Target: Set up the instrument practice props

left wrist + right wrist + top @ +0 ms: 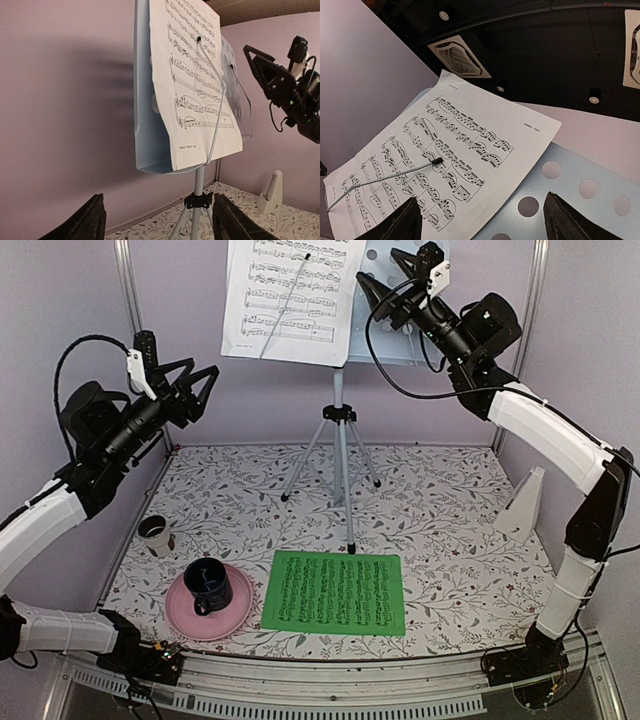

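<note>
The pale-blue perforated music stand stands on a silver tripod at the back centre. A white sheet of music rests on its left half under a thin wire holder arm. The green sheet of music lies flat on the table at the front. The white pyramid metronome stands at the right. My left gripper is open and empty, left of the stand. My right gripper is open and empty, in front of the stand's bare right half. The white sheet shows in the right wrist view.
A dark mug sits on a pink plate at the front left. A small beige cup stands behind it. The floral table cover is ringed by lilac walls. The metronome also shows in the left wrist view.
</note>
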Controlling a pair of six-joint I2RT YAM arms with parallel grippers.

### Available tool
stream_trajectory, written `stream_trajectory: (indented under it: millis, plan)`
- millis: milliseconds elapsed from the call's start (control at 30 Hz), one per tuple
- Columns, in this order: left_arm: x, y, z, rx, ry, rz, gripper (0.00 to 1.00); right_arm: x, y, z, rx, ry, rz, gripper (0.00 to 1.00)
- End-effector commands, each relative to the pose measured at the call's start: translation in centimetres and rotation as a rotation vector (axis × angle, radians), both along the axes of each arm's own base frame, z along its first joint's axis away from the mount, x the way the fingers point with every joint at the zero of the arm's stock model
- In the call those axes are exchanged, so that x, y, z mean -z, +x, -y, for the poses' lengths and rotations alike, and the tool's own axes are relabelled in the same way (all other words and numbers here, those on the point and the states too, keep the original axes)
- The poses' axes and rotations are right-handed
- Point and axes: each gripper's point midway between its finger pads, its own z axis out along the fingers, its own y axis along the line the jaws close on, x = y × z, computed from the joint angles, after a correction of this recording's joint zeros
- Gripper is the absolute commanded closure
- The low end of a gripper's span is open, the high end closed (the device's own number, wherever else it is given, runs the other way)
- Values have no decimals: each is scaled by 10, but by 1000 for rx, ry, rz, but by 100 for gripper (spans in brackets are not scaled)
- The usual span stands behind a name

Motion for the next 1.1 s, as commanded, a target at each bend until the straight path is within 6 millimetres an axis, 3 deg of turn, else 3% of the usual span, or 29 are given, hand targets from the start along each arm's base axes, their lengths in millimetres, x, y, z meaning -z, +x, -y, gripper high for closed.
stream_trajectory:
  millis: [0,167,367,533,667,833,1067]
  plan:
    - [2,-5,2,-2,39,-11,28,0,-8,13,-30,33,-110,20]
    - [-7,-6,6,10,49,7,30,30,-1,2,-164,14,-382,40]
    - [-13,-2,7,-1,60,26,30,60,-4,-12,-329,15,-675,54]
    - [-18,-3,8,2,57,41,31,79,16,-15,-295,50,-820,55]
    - [-18,-5,7,0,57,49,31,95,13,-24,-348,15,-873,54]
    - [-14,-5,7,-3,66,49,31,97,7,-30,-398,-8,-874,54]
    - [-16,-7,5,-5,66,61,31,104,15,-33,-400,9,-900,55]
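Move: The sheet music leaning on the music stand has its middle about 13 cm to the right hand's left, some 8 cm ahead and 4 cm lower. The stand's panel behind it is centred about 7 cm left of that hand, 9 cm ahead and 4 cm down; the right clip rod stands roughly 4 cm to its right, 6 cm ahead and 8 cm down. From the left hand the sheet is some 14 cm ahead, 15 cm to the right and 10 cm higher. The empty right hand, after easing back about 1 cm, sinks nearly 10 cm in front of the stand's panel with a slight drift to the left, coming down beside the lower part of the sheet music's right edge. As it drops, the wrist tips the upward-pointing fingers down by about 50 degrees and swings them counter-clockwise some 20 degrees, so they end aimed mostly left and only slightly up, while they close from wide open to about half, the sheet's edge showing between the tips but no touch visible. ##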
